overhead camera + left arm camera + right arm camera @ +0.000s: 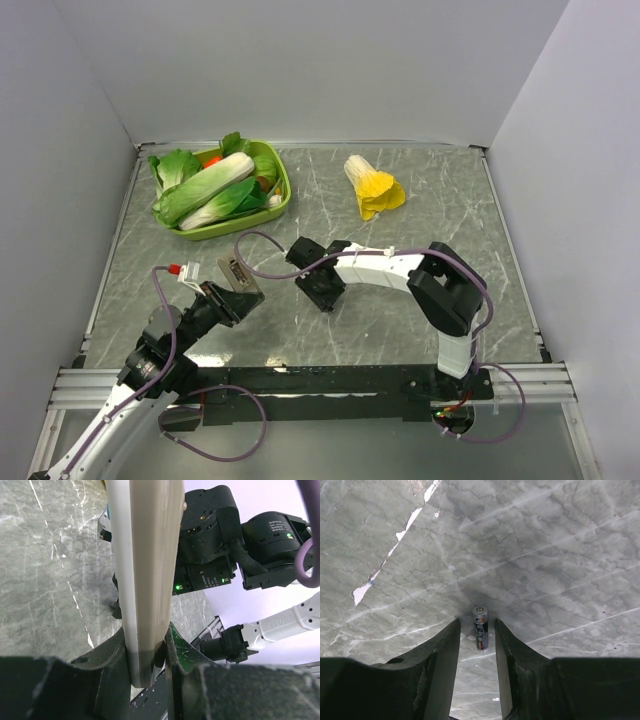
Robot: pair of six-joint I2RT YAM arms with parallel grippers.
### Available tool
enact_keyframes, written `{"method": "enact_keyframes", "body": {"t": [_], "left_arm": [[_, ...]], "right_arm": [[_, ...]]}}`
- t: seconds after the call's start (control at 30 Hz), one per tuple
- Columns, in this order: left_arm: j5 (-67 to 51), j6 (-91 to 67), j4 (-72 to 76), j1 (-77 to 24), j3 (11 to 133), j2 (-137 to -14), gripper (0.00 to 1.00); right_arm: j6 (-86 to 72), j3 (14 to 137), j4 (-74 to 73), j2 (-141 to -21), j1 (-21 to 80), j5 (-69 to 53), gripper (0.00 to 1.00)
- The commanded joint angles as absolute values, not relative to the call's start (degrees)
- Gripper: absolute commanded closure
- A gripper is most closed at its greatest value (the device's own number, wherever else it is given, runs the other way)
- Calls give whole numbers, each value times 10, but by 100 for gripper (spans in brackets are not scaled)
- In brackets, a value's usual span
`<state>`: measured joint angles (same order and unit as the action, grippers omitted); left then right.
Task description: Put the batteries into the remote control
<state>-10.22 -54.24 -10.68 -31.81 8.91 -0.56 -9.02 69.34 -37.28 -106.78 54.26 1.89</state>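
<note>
My left gripper [222, 300] [145, 642] is shut on the lower end of the remote control [238, 275] [145, 570], a slim bar whose plain beige back and white edge show in the left wrist view. It is held above the table at the near left. One of the batteries [480, 628], small and dark with a silver end, lies on the marble table between the fingers of my right gripper [476, 622] [322, 290]. There is a gap on each side of it, so the jaws are open around it. In the top view that gripper hides the battery.
A green basket [283, 195] with toy leafy greens stands at the back left. A yellow-and-white toy cabbage [373, 187] lies at the back middle. My right arm's black wrist [210, 545] hangs close beside the remote. White walls enclose the marble table [420, 230].
</note>
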Motion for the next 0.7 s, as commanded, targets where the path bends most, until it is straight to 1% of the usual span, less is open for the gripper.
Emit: {"method": "enact_keyframes", "body": {"t": [0.0,0.1,0.23,0.3,0.33,0.37,0.5,0.6,0.63,0.67], "left_arm": [[-99,-538,-94,-316,105,74,99],[-99,-542,-93,-316,103,76,99],[-103,-543,-91,-317,101,76,99],[-103,-542,-92,-317,101,76,99],[-104,-543,-92,-317,101,76,99],[-105,-543,-91,-317,101,76,99],[-112,-549,-82,-317,94,72,99],[-121,-555,-63,-317,85,67,99],[-124,-557,-51,-316,82,65,99],[-127,-558,-47,-317,78,62,99]], "right_arm": [[-80,712,-361,-1109,551,56,61],[-78,723,-363,-1120,555,60,62],[-79,735,-366,-1131,557,61,67],[-78,737,-372,-1136,557,68,71],[-78,735,-373,-1135,558,69,76],[-77,728,-372,-1132,558,69,78],[-78,709,-367,-1115,557,72,81],[-79,702,-367,-1102,558,77,97],[-78,700,-360,-1095,558,76,100],[-79,693,-357,-1077,558,74,100]]}}
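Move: The battery is down on the table almost directly under the right hand, its middle about 1 cm to the right and 1 cm below, already between the open fingertips with a gap on either side. The remote control, held up by the left hand, is some 17 cm to the right hand's left, roughly level with it fore and aft and about 19 cm above. From the left hand the battery is about 15 cm to the right, 4 cm ahead and 17 cm below. The battery is straddled by the right fingers, which slide level along it, about 1.5 cm left and slightly forward, to its forward-left end, pointing down all the while and starting to narrow. There the hand stops and the fingertips close almost fully, pinching that end from both sides. The left hand stays in place, still gripping the remote control. ##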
